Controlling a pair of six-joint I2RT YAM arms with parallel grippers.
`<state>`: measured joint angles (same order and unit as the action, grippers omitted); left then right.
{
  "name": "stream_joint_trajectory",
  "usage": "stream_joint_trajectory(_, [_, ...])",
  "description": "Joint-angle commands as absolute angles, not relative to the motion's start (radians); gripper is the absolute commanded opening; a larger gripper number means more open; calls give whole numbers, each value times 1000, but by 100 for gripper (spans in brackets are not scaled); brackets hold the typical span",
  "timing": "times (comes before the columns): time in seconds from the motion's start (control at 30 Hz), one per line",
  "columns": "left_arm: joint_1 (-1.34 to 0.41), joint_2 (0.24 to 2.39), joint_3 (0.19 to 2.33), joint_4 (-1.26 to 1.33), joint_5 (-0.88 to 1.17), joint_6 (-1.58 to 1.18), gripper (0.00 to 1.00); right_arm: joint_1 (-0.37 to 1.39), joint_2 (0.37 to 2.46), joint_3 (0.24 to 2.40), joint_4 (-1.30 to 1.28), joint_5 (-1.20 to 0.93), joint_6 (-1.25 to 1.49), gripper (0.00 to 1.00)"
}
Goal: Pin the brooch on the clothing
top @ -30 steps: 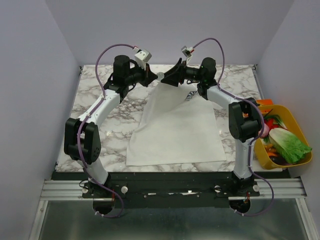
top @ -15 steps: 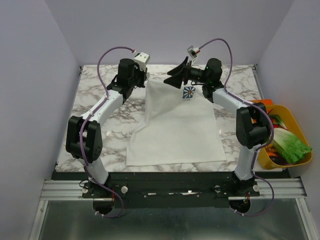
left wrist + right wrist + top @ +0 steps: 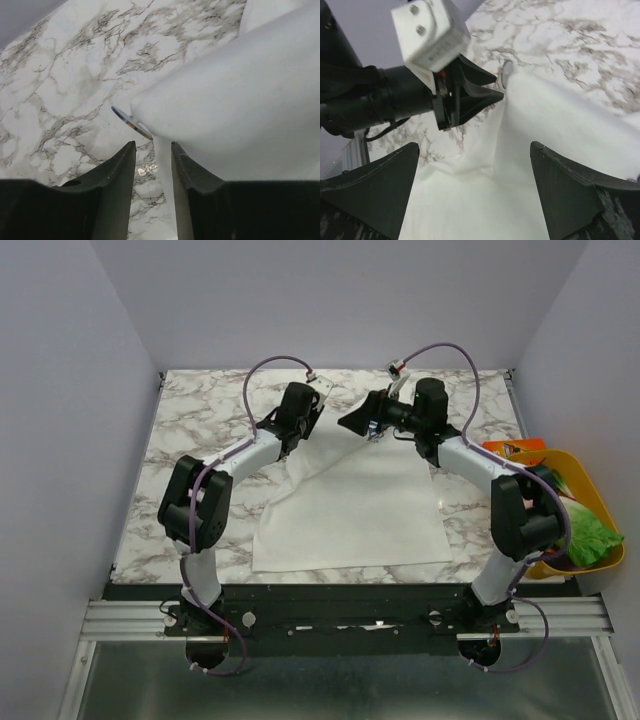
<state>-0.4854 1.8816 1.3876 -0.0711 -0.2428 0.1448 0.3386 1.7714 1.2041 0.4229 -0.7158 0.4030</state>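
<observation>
The clothing (image 3: pixel 350 495) is a white T-shirt on the marble table, its upper left part raised in a fold (image 3: pixel 230 95). The brooch (image 3: pixel 131 122) shows edge-on as a thin dark disc at the tip of that fold, also visible as the brooch (image 3: pixel 507 74). My left gripper (image 3: pixel 152 146) is open just short of the brooch, with a hanging strip of fabric in the gap and nothing pinched. In the top view the left gripper (image 3: pixel 312 422) is at the shirt's upper left. My right gripper (image 3: pixel 475 147) stands wide open above the shirt; the top view has the right gripper (image 3: pixel 352 420) facing the left one.
A yellow basket (image 3: pixel 592 488) with lettuce and other vegetables sits off the table's right edge. Bare marble table (image 3: pixel 200 440) lies left of the shirt. Purple walls close in the left, back and right. The left arm's white wrist camera (image 3: pixel 427 32) is close in front of the right gripper.
The left arm came down to the shirt's upper left edge and its jaws went from shut to open. The right gripper opened fully. The lifted shirt top dropped into a raised fold.
</observation>
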Motion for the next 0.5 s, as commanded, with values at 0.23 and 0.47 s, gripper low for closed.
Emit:
stream_joint_trajectory(0.23, [-482, 1633, 1283, -14, -221, 5, 99, 328, 1524, 1057, 71, -253, 445, 100])
stream_joint_trajectory(0.47, [-477, 1384, 1164, -49, -305, -141, 99, 330, 1398, 979, -74, -158, 445, 100])
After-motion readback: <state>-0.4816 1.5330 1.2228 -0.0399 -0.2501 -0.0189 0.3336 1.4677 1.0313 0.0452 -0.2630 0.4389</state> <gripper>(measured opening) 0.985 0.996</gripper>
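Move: The brooch sits at the raised corner of the clothing just off the left hand's part-open fingertips, about 3 cm ahead, 1 cm to its left and 1 cm below. The clothing's flower print is some 11 cm right of that hand, 4 cm back and 8 cm lower. From the open right hand the brooch is roughly 8 cm ahead, 10 cm left and 9 cm down. Left hand spreads wide, rises 10 cm and backs off the brooch; right withdraws 8 cm rightward, turning clockwise. ##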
